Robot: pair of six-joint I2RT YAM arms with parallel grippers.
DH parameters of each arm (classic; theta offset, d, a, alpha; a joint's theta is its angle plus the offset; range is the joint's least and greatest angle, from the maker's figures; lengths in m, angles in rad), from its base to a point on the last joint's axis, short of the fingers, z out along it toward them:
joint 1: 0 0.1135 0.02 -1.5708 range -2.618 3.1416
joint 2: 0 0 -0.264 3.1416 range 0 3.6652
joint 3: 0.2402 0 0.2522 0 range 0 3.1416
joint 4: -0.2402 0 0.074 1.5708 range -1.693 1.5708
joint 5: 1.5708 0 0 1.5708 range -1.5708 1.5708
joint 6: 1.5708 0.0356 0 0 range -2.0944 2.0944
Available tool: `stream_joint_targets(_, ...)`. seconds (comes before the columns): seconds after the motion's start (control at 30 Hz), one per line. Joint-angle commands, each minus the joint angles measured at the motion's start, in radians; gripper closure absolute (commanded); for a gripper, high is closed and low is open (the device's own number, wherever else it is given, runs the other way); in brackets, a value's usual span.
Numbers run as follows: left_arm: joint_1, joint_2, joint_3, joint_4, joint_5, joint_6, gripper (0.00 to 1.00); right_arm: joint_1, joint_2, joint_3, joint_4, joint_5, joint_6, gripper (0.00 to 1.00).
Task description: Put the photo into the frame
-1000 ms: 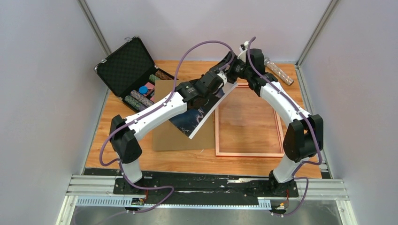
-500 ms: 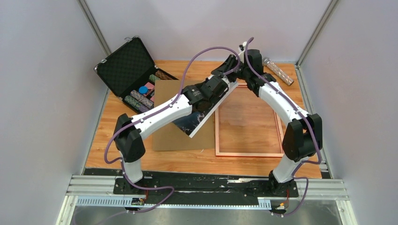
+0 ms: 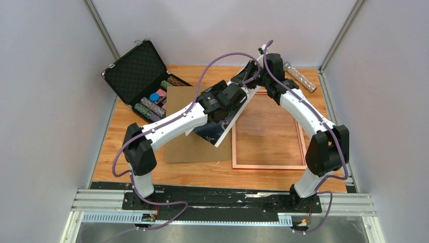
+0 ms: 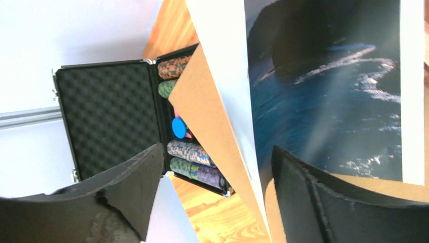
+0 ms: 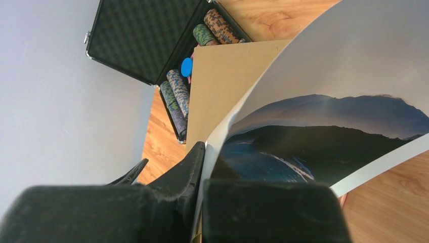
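Note:
The photo, a sea-and-cliff print with a white border, hangs tilted over the table between both arms. My right gripper is shut on its far edge; in the right wrist view the sheet curls away from the pinched jaws of that gripper. My left gripper is open. In its own view the gripper straddles the photo with wide jaws, and the print's edge runs close to the right finger. The copper-edged frame lies flat at the right.
A brown backing board lies flat left of the frame, under the photo. An open black foam-lined case with stacks of chips sits at the back left. A clear tube lies at the back right corner.
My left gripper has opened and let go of the photo. My right gripper has shut on the photo's far edge. The print has swung slightly toward the frame.

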Motion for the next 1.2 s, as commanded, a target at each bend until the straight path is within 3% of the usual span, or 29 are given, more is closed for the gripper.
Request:
stream_joint_targets(0.0, -0.008, -0.098, 0.022, -0.019, 0.083, -0.038, 0.11, -0.007, -0.086, 0.012, 0.014, 0.017, -0.077, 1.0)
stream_joint_targets(0.1, -0.008, -0.181, 0.008, -0.022, 0.128, -0.043, 0.05, -0.013, -0.119, -0.002, 0.028, 0.0, -0.108, 1.0)
stream_joint_targets(0.33, 0.016, -0.36, -0.027, -0.029, 0.296, -0.027, 0.01, -0.028, -0.233, -0.055, 0.064, -0.077, -0.184, 1.0)
stream_joint_targets(0.53, 0.131, -0.458, 0.023, -0.054, 0.448, -0.024, 0.0, -0.029, -0.331, -0.054, 0.075, -0.264, -0.255, 1.0)
stream_joint_targets(0.67, 0.213, -0.509, 0.077, -0.069, 0.591, -0.021, 0.0, -0.042, -0.414, -0.046, 0.049, -0.259, -0.271, 1.0)
stream_joint_targets(1.0, 0.202, -0.467, 0.071, -0.229, 1.126, 0.087, 0.0, -0.168, -0.356, 0.014, -0.001, -0.154, -0.109, 1.0)
stream_joint_targets(1.1, 0.191, -0.461, 0.058, -0.297, 1.208, 0.125, 0.0, -0.199, -0.336, 0.028, 0.002, -0.181, -0.099, 1.0)
stream_joint_targets(1.17, 0.19, -0.479, 0.036, -0.275, 1.189, 0.126, 0.0, -0.215, -0.333, 0.022, 0.02, -0.23, -0.096, 1.0)
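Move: The right hand already grips the photo by its far edge. The frame it is meant for lies flat with its middle about 14 cm back, 11 cm right and 26 cm below this hand; the backing board is 13 cm back and 19 cm left, the glass tube 9 cm ahead and 23 cm right. The left hand, already open, has the photo's middle about 4 cm back, 5 cm right and 8 cm below; the frame is 7 cm back and 24 cm right, the board 6 cm back and 5 cm left. Upward first: the right hand keeps the photo pinched and lifts it about 14 cm, drawing right and back and then partly forward again, its fingers tipping up some 25 degrees. The left hand opens the last bit, rises clear of the photo, then pulls back about 13 cm over the board, dipping slightly at the end as its wrist rolls and swings clockwise to face the photo's hanging end. ##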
